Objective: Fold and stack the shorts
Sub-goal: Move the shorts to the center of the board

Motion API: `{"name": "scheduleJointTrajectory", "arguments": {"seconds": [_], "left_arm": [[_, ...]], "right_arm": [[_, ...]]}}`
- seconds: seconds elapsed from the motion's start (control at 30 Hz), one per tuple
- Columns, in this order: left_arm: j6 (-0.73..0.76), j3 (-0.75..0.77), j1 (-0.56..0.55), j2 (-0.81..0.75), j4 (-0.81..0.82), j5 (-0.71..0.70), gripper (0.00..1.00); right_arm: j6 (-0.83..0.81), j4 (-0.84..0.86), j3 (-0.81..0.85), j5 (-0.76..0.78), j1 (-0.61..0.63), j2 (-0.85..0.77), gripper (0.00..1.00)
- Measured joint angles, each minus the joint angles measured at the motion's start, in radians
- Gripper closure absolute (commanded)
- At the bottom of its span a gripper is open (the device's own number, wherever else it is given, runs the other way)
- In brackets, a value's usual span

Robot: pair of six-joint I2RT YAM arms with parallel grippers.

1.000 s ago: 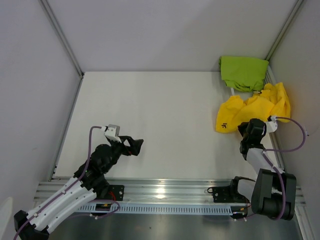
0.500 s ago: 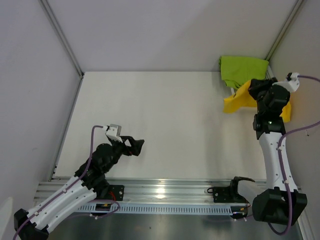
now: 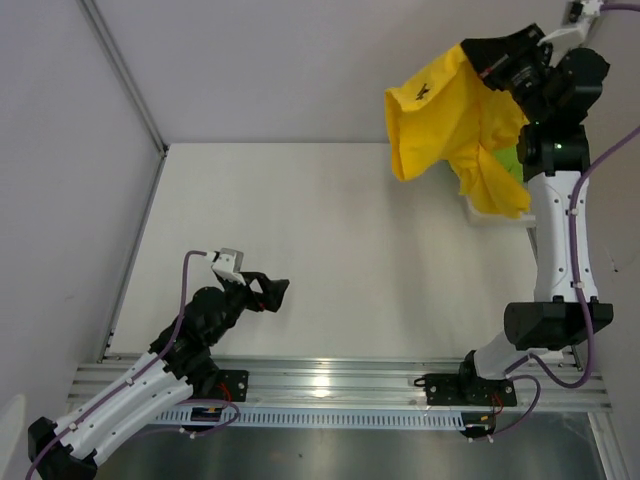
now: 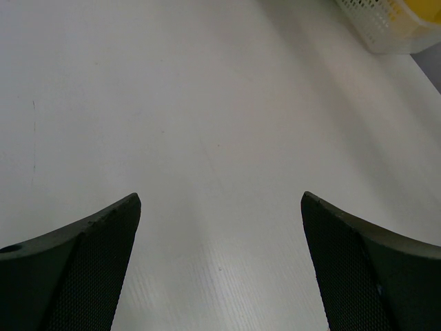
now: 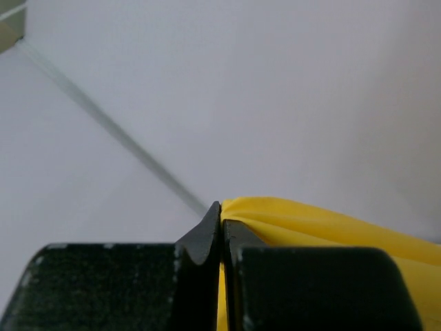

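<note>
My right gripper [image 3: 488, 58] is raised high above the table's far right corner, shut on an edge of the bright yellow shorts [image 3: 450, 115]. They hang down loosely from it, with the small dark logo facing out. The right wrist view shows the jaws [image 5: 220, 214] pinched on a yellow fold [image 5: 310, 224]. Only a sliver of the lime green shorts [image 3: 521, 160] shows, between the yellow cloth and the right arm. My left gripper [image 3: 268, 290] hovers low over the near left of the table, wide open with nothing between its fingers [image 4: 89, 269].
A white mesh basket [image 4: 375, 24] stands at the far right corner, with yellow cloth above its rim. The grey enclosure walls close in the table's back and sides. A metal rail runs along the near edge by the arm bases.
The right arm has swung up from the basket and lifted the yellow shorts clear into the air. The left arm has not moved.
</note>
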Motion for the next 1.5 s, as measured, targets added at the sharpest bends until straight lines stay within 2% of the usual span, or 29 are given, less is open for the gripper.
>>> {"name": "scheduleJointTrajectory", "arguments": {"seconds": [0.1, 0.23, 0.53, 0.7, 0.8, 0.83, 0.9, 1.03, 1.13, 1.17, 1.2, 1.23, 1.27, 1.3, 1.4, 1.5], "left_arm": [[0.0, 0.0, 0.0, 0.005, 0.0, 0.0, 0.01], [0.0, 0.0, 0.0, 0.006, 0.0, 0.0, 0.01], [0.0, 0.0, 0.0, 0.011, 0.0, 0.0, 0.01], [0.0, 0.0, 0.0, 0.011, 0.0, 0.0, 0.01], [0.001, 0.0, 0.0, 0.01, 0.0, -0.001, 0.01], [0.001, 0.0, 0.0, 0.009, 0.0, -0.003, 0.01], [0.001, 0.0, 0.0, 0.001, -0.002, -0.009, 0.01], [0.001, 0.0, 0.0, -0.058, -0.01, -0.027, 0.01], [0.0, 0.0, 0.0, -0.114, -0.01, -0.042, 0.01], [0.0, 0.0, 0.0, -0.123, -0.011, -0.045, 0.01], [0.0, -0.001, 0.0, -0.13, -0.012, -0.051, 0.01], [0.0, -0.001, 0.0, -0.133, -0.014, -0.053, 0.01], [0.0, -0.001, 0.0, -0.134, -0.016, -0.054, 0.01], [0.0, -0.001, 0.0, -0.134, -0.019, -0.054, 0.01], [0.0, -0.002, 0.0, -0.119, -0.023, -0.055, 0.01], [0.0, -0.002, 0.0, -0.095, -0.023, -0.055, 0.01]], "right_arm": [[-0.022, -0.068, 0.089, -0.037, 0.13, 0.027, 1.0], [-0.047, -0.097, 0.131, -0.092, 0.266, 0.011, 1.0], [-0.038, -0.128, 0.173, -0.161, 0.283, -0.133, 1.0], [-0.023, -0.101, 0.032, -0.167, 0.302, -0.286, 1.0], [-0.005, -0.041, -0.108, -0.149, 0.329, -0.343, 1.0], [-0.002, -0.027, -0.143, -0.143, 0.372, -0.355, 1.0], [-0.011, -0.008, -0.188, -0.121, 0.434, -0.328, 1.0], [-0.048, 0.006, -0.186, -0.06, 0.559, -0.136, 1.0], [-0.068, -0.011, -0.078, -0.033, 0.605, 0.138, 1.0], [-0.072, -0.016, -0.031, -0.026, 0.612, 0.222, 0.74], [-0.072, -0.029, 0.015, -0.02, 0.615, 0.295, 0.53], [-0.08, -0.072, 0.09, -0.014, 0.615, 0.386, 0.36], [-0.09, -0.095, 0.156, -0.006, 0.614, 0.46, 0.26], [-0.098, -0.123, 0.208, 0.008, 0.612, 0.517, 0.2], [-0.132, -0.209, 0.266, 0.044, 0.595, 0.584, 0.18], [-0.178, -0.247, 0.249, 0.069, 0.573, 0.554, 0.19]]}}
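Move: The yellow shorts already hang from the closed right fingers. The middle of the board, where they are taken, lies about 28 cm to that hand's left, some 5 cm back and 55 cm below. The white basket stands roughly 20 cm to this hand's right, 10 cm farther out and far below, with the green shorts inside about 14 cm right and 17 cm ahead. From the left hand, the board's middle is some 18 cm ahead, 14 cm right and 14 cm below. The yellow shorts are flung out over the board: the right hand first swings about 12 cm left, then pulls back to some 20 cm behind its start while rising, then sweeps forward, left and down about 30 cm over the board, tipping downward. Near the end the fingers open wide and let the cloth go. The left hand, empty and open, rises about 3 cm, then sinks slightly. ##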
